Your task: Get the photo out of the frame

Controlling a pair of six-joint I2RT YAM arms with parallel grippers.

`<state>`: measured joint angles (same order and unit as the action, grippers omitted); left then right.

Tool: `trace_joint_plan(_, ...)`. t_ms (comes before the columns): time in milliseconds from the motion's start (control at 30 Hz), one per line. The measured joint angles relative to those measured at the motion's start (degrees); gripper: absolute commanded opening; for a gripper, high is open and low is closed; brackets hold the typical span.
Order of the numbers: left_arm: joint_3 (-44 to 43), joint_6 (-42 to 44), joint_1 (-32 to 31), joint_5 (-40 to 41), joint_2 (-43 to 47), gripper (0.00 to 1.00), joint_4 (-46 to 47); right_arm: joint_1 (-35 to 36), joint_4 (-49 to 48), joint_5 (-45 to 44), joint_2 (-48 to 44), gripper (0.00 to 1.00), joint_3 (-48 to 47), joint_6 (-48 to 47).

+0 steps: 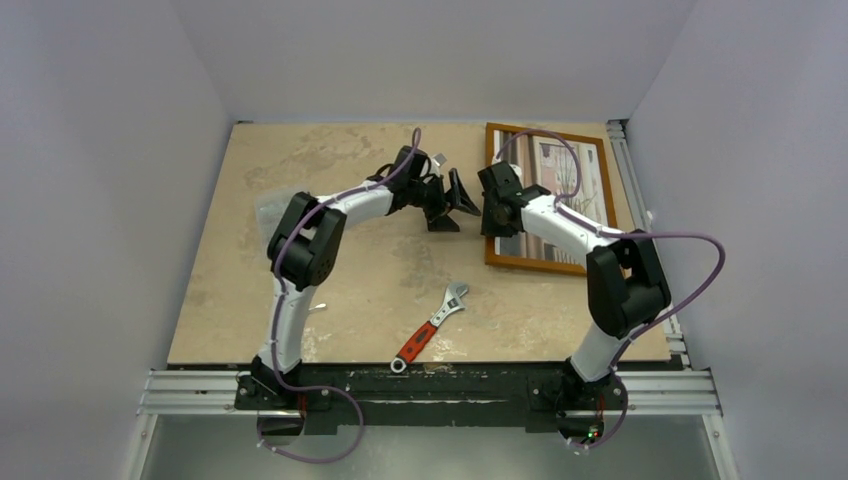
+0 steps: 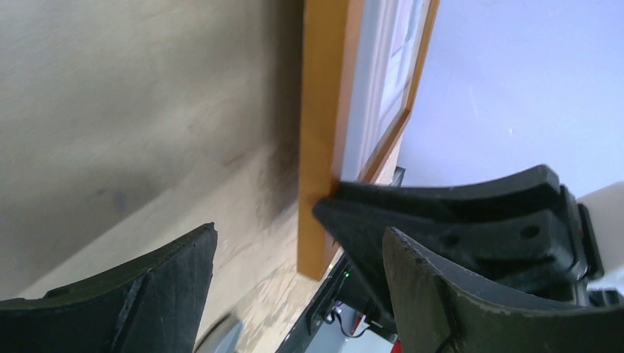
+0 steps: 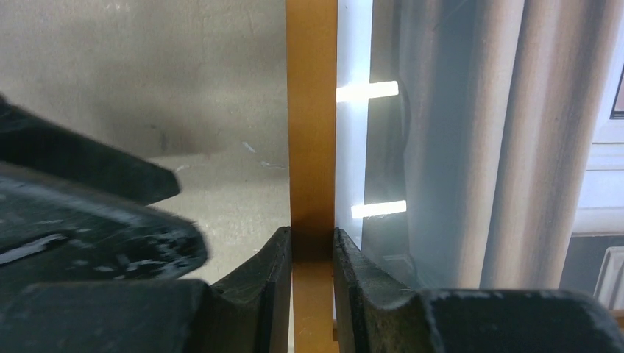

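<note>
The frame (image 1: 545, 130), with a narrow orange-brown border, lies at the back right of the table. Behind its glass shows the photo (image 1: 590, 195), with grey curtains (image 3: 456, 147) and pale tones. My right gripper (image 1: 492, 208) is shut on the frame's left border (image 3: 313, 147), one finger on each side (image 3: 313, 246). My left gripper (image 1: 455, 200) hangs open just left of that border, with nothing between its fingers (image 2: 300, 230). In the left wrist view the frame's edge (image 2: 320, 147) rises ahead, and the right gripper's finger (image 2: 441, 213) presses against it.
A red-handled adjustable wrench (image 1: 432, 325) lies on the beige table (image 1: 330, 180) near the front middle. A metal rail (image 1: 625, 150) runs along the table's right side, close to the frame. White walls close in on three sides.
</note>
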<state>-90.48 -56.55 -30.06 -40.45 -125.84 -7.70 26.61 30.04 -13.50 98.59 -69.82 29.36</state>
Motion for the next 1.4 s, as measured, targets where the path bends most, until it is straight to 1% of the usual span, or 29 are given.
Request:
trace_joint_plan(167,-4.0,-4.37,-2.29,-0.52,-3.93,0.8,4.66,0.0,-1.03,1.27,-1.29,0.0,1.77,-0.02)
trace_joint_plan(367,-9.73,-7.63,-4.09,-0.48,-8.52,0.74,7.28,0.0,-1.46,2.27,-4.66,0.0,4.0,0.09)
trace_joint_plan(433,-11.32,-8.41,-4.55,-0.46,-10.1,0.7,7.72,0.0,-1.84,2.67,-5.05,0.0,4.24,0.2)
trace_joint_plan(467,-11.82,-8.81,-4.7,-0.48,-10.67,0.67,7.8,0.02,-2.1,2.75,-5.2,0.0,4.48,0.24)
trace_joint_plan(533,-12.55,-9.09,-5.01,-0.46,-11.69,0.57,8.07,0.0,-2.29,2.82,-5.38,0.0,4.94,0.26)
trace_joint_plan(633,-12.57,-9.38,-5.31,-0.15,-12.17,0.39,8.11,0.0,-2.27,2.82,-6.08,0.0,5.75,0.28)
trace_joint_plan(733,-12.57,-8.92,-5.46,0.37,-12.15,0.29,8.26,0.0,-2.23,2.8,-6.91,0.0,6.03,0.24)
trace_joint_plan(833,-12.57,-8.83,-5.46,0.5,-12.15,0.16,8.35,-0.04,-2.34,3.13,-7.61,0.0,6.19,0.13)
trace_joint_plan(867,-12.57,-8.83,-5.46,0.35,-12.15,0.1,8.5,-0.07,-2.4,3.21,-7.65,0.0,6.19,0.04)
trace_joint_plan(900,-12.57,-8.83,-5.44,0.28,-12.15,0.03,8.59,-0.13,-2.49,3.54,-7.67,0.05,6.19,-0.15)
trace_joint_plan(933,-12.57,-8.83,-5.42,0.22,-12.15,0.0,8.57,-0.24,-2.49,3.91,-7.67,0.12,6.19,-0.48)
trace_joint_plan(1000,-12.48,-8.83,-5.44,0.22,-12.11,0.0,8.61,-0.39,-2.45,4.39,-7.72,0.3,6.19,-1.2)
trace_joint_plan(1133,-10.01,-8.46,-5.44,1.51,-10.21,0.0,8.68,-0.15,-1.81,5.73,-9.01,0.57,6.36,-2.75)
trace_joint_plan(1167,-9.35,-8.35,-5.44,1.7,-9.62,0.0,8.55,0.09,-1.62,5.86,-10.25,0.65,6.73,-3.41)
trace_joint_plan(1200,-8.46,-8.33,-5.42,1.9,-8.79,0.0,8.41,0.33,-1.29,5.84,-12.11,0.7,7.26,-3.98)
trace_joint_plan(1233,-7.63,-8.31,-5.31,1.99,-7.93,0.0,8.13,0.48,-0.94,5.81,-13.79,0.74,7.61,-4.37)
trace_joint_plan(1300,-6.27,-8.07,-4.92,1.97,-6.25,0.0,7.34,1.03,0.02,5.53,-18.45,0.77,8.17,-5.92)
trace_joint_plan(1400,-4.92,-7.02,-3.89,1.92,-3.61,0.0,4.46,1.99,0.72,5.25,-23.47,0.79,8.31,-7.78)
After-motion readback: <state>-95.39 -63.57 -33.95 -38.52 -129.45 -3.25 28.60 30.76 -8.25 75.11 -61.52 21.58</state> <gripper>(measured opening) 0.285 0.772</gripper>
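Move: The spot on the raised frame's left rail that the empty left hand goes for lies about 7 cm to its right, 1 cm ahead and 1 cm lower. The photo's middle is some 17 cm right and 4 cm ahead; the wrench is about 21 cm back, 7 cm left, 7 cm lower. The right hand already pinches this rail, with the left hand's spot about 4 cm ahead and the photo's middle 12 cm right, 7 cm ahead and 3 cm lower. Left hand reaches 7 cm right, pinches the rail, draws it left; right hand opens, rising about 9 cm. ##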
